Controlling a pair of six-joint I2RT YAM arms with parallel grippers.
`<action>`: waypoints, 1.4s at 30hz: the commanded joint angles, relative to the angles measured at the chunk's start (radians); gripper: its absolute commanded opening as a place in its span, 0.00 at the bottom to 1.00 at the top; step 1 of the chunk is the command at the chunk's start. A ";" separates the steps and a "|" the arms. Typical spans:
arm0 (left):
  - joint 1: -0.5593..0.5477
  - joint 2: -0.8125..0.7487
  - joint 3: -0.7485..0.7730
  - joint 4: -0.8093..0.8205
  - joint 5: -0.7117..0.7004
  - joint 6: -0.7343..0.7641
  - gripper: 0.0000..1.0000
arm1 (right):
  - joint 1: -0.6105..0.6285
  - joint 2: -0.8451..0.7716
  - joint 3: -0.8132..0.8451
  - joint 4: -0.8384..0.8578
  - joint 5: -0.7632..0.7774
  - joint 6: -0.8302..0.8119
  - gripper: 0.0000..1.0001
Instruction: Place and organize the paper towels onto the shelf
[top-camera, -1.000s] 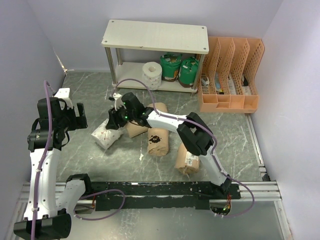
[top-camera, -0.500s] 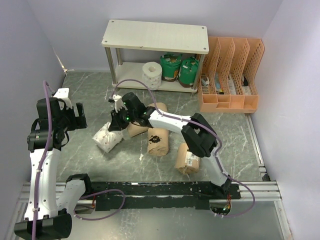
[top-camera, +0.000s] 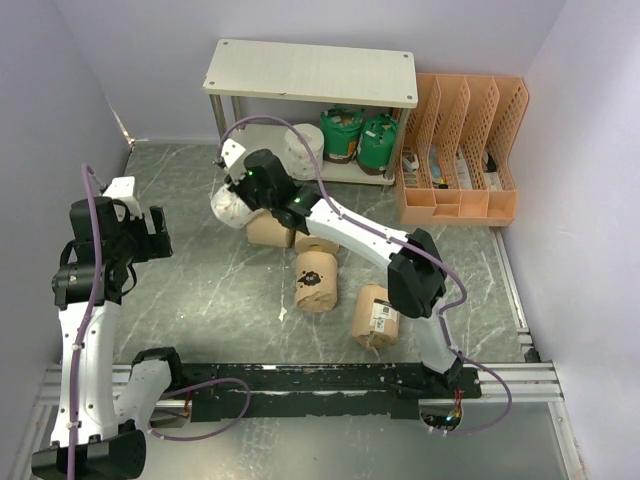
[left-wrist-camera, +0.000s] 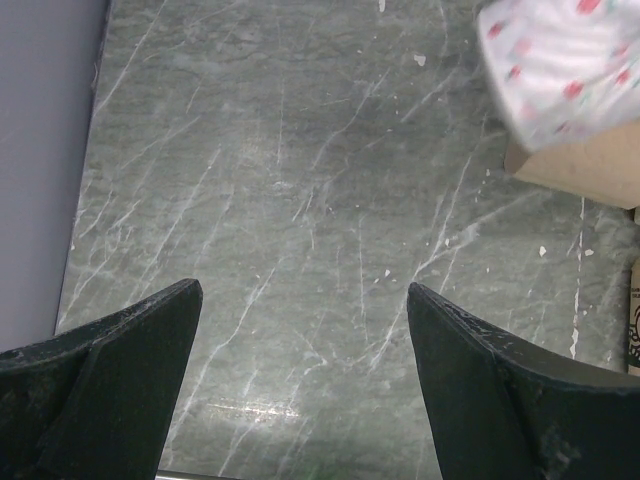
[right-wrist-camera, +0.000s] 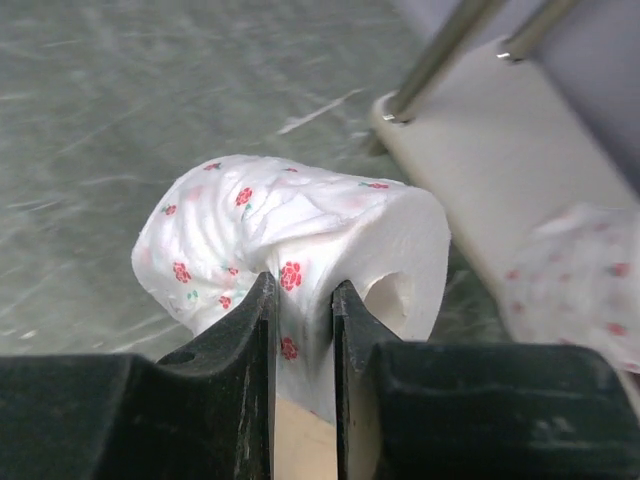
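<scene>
My right gripper (right-wrist-camera: 302, 290) is shut on a white patterned roll (right-wrist-camera: 290, 230) with red flowers, pinching its wrap and holding it above the table just in front of the shelf's left end. In the top view the gripper (top-camera: 243, 197) and that roll (top-camera: 227, 208) are near the shelf's (top-camera: 310, 72) front left leg. On the lower board (right-wrist-camera: 480, 150) stand another white patterned roll (top-camera: 303, 150) and two green rolls (top-camera: 359, 137). Tan rolls lie on the table: one under the arm (top-camera: 268, 230), one with black print (top-camera: 316, 282), one with a barcode label (top-camera: 375, 316). My left gripper (top-camera: 153, 232) is open and empty at the left.
The orange perforated file organizer (top-camera: 460, 150) stands right of the shelf. In the left wrist view, the open left gripper (left-wrist-camera: 300, 320) is over bare marble table, with the held white roll (left-wrist-camera: 560, 70) and a tan roll (left-wrist-camera: 590, 170) at the upper right. Walls close both sides.
My right gripper has lifted the white patterned roll off the table and carried it back toward the shelf's left end. The left arm has barely moved.
</scene>
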 joint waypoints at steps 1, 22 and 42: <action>0.010 -0.011 -0.005 0.033 0.030 0.005 0.95 | -0.009 -0.032 0.065 0.100 0.228 -0.184 0.00; 0.012 0.033 -0.012 0.038 -0.003 -0.009 0.95 | -0.127 0.438 0.505 0.314 0.380 -0.527 0.00; 0.044 0.075 -0.026 0.049 -0.076 -0.063 0.95 | -0.130 0.347 0.290 0.513 0.280 -0.410 0.82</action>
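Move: The right hand, already gripping the floral roll in the air, faces a free spot on the lower shelf about 19 cm ahead, 5 cm to its right and 4 cm below. The floral roll already shelved stands some 10 cm to the right of that spot; the front left post is roughly 12 cm ahead of the hand and 6 cm to its left. The nearest brown roll lies 4 cm back, 4 cm right and 12 cm below. From the left hand the spot is about 32 cm ahead, 25 cm right and 7 cm below. Still pinching the floral roll, the right hand carries it forward some 18 cm and slightly right, lifting about 8 cm before lowering it past the post onto the lower shelf. The wrist tips the fingers up roughly 30 degrees and swings clockwise; then the fingers open wide and let go. The open left hand sinks a couple of centimetres, touching nothing. ##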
